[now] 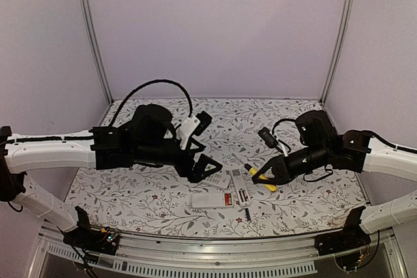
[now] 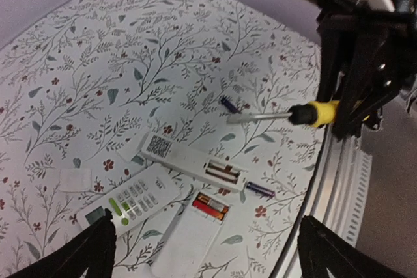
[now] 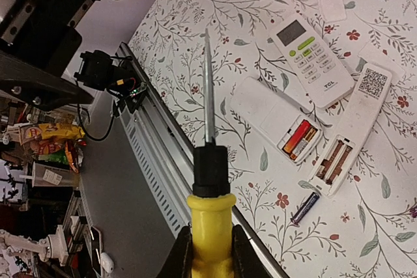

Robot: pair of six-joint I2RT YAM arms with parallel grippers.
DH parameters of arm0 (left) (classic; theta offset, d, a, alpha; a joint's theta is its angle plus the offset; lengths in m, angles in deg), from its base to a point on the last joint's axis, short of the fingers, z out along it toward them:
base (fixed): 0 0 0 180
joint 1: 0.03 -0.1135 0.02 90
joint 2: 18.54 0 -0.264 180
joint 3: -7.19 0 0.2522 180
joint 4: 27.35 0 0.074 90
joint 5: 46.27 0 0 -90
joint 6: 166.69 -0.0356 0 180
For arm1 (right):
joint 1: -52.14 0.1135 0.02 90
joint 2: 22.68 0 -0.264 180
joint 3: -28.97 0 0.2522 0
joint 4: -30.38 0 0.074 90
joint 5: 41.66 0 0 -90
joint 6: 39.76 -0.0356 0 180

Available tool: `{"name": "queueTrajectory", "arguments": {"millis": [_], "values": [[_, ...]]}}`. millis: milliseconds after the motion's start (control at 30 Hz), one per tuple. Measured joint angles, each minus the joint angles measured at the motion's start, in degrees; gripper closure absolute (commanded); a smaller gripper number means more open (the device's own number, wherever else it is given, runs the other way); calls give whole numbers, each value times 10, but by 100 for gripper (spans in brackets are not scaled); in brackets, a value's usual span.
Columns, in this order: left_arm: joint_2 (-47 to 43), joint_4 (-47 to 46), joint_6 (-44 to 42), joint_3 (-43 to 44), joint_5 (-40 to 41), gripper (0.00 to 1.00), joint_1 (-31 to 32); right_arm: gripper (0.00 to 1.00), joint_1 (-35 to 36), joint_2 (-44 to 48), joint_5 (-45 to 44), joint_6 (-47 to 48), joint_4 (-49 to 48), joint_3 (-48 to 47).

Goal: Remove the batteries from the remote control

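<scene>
Three white remotes lie at the table's front middle. One lies face down [image 1: 208,199] [image 2: 186,236] [image 3: 270,116] with red/orange batteries [image 2: 210,208] [image 3: 300,139] [image 1: 227,198] in its open bay. A long one with a QR label [image 2: 189,159] [image 3: 355,122] [image 1: 240,192] has an empty bay. One lies keypad up [image 2: 133,201] [image 3: 311,60]. A dark blue battery [image 2: 259,191] [image 3: 304,208] [image 1: 248,213] lies loose beside them, and another [image 2: 228,104] lies farther off. My left gripper [image 1: 203,168] [image 2: 212,258] is open and empty above the remotes. My right gripper [image 1: 262,175] [image 3: 210,255] is shut on a yellow-handled screwdriver [image 3: 210,219] [image 2: 316,113], held above the table.
A small white battery cover [image 2: 75,179] lies on the floral tablecloth left of the keypad remote; another cover [image 3: 332,8] shows beyond it. The metal rail at the table's front edge [image 1: 208,252] runs close to the remotes. White booth walls close the back and sides.
</scene>
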Motion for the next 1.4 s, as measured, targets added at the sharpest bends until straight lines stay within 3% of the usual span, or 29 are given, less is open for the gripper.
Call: {"name": "queueTrajectory", "arguments": {"millis": [200, 367, 433, 500, 667, 800, 933, 1033, 1133, 1200, 1300, 1333, 1400], "values": [[-80, -191, 172, -68, -105, 0, -1, 100, 3, 6, 66, 25, -11, -5], [-67, -238, 269, -91, -145, 1, -3, 100, 20, 1, 97, 38, -19, -28], [-62, -246, 292, -92, -155, 5, -4, 100, 28, -5, 105, 42, -25, -38], [-59, -260, 310, -92, -164, 15, -4, 100, 34, -12, 114, 45, -28, -48], [-45, -299, 344, -93, -187, 52, -7, 100, 50, -36, 123, 49, -33, -66], [-35, -317, 364, -96, -200, 71, -10, 100, 54, -41, 123, 48, -35, -68], [-33, -335, 382, -105, -211, 79, -10, 100, 54, -40, 122, 44, -50, -67], [-33, -346, 393, -108, -220, 100, -10, 100, 54, -34, 119, 37, -62, -65], [-33, -368, 409, -109, -234, 100, -9, 99, 54, -30, 119, 46, -69, -62], [-33, -377, 416, -109, -235, 100, -9, 83, 54, -26, 115, 48, -71, -62], [-33, -389, 425, -110, -226, 100, -9, 30, 54, -18, 89, 41, -80, -58], [-33, -397, 428, -115, -214, 100, -8, 19, 55, -14, 72, 34, -89, -54], [-33, -415, 436, -126, -190, 100, -7, 10, 55, 0, 39, 21, -118, -34]]}}
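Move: The right gripper still holds the yellow screwdriver by its handle. From the open left gripper, the bare shaft lies about 9 cm to the right and 1 cm ahead, near its height; from the right gripper, the shaft is some 7 cm left and 6 cm ahead, and the left gripper 16 cm left and 5 cm ahead, also level. Some 18 cm below the left gripper, the white remote with red batteries lies 4 cm back and 2 cm right, the slim remote 12 cm right and 1 cm ahead. Lift the left gripper about 8 cm off the remotes, tipping its fingers up towards level and rolling it some 30 degrees while easing it back and right to the shaft, then pinch the shaft shut. Meanwhile bring the screwdriver up, back and left with the right gripper, turning slightly counter-clockwise; once the left has it, open the right fingers around the handle and start them forward. ##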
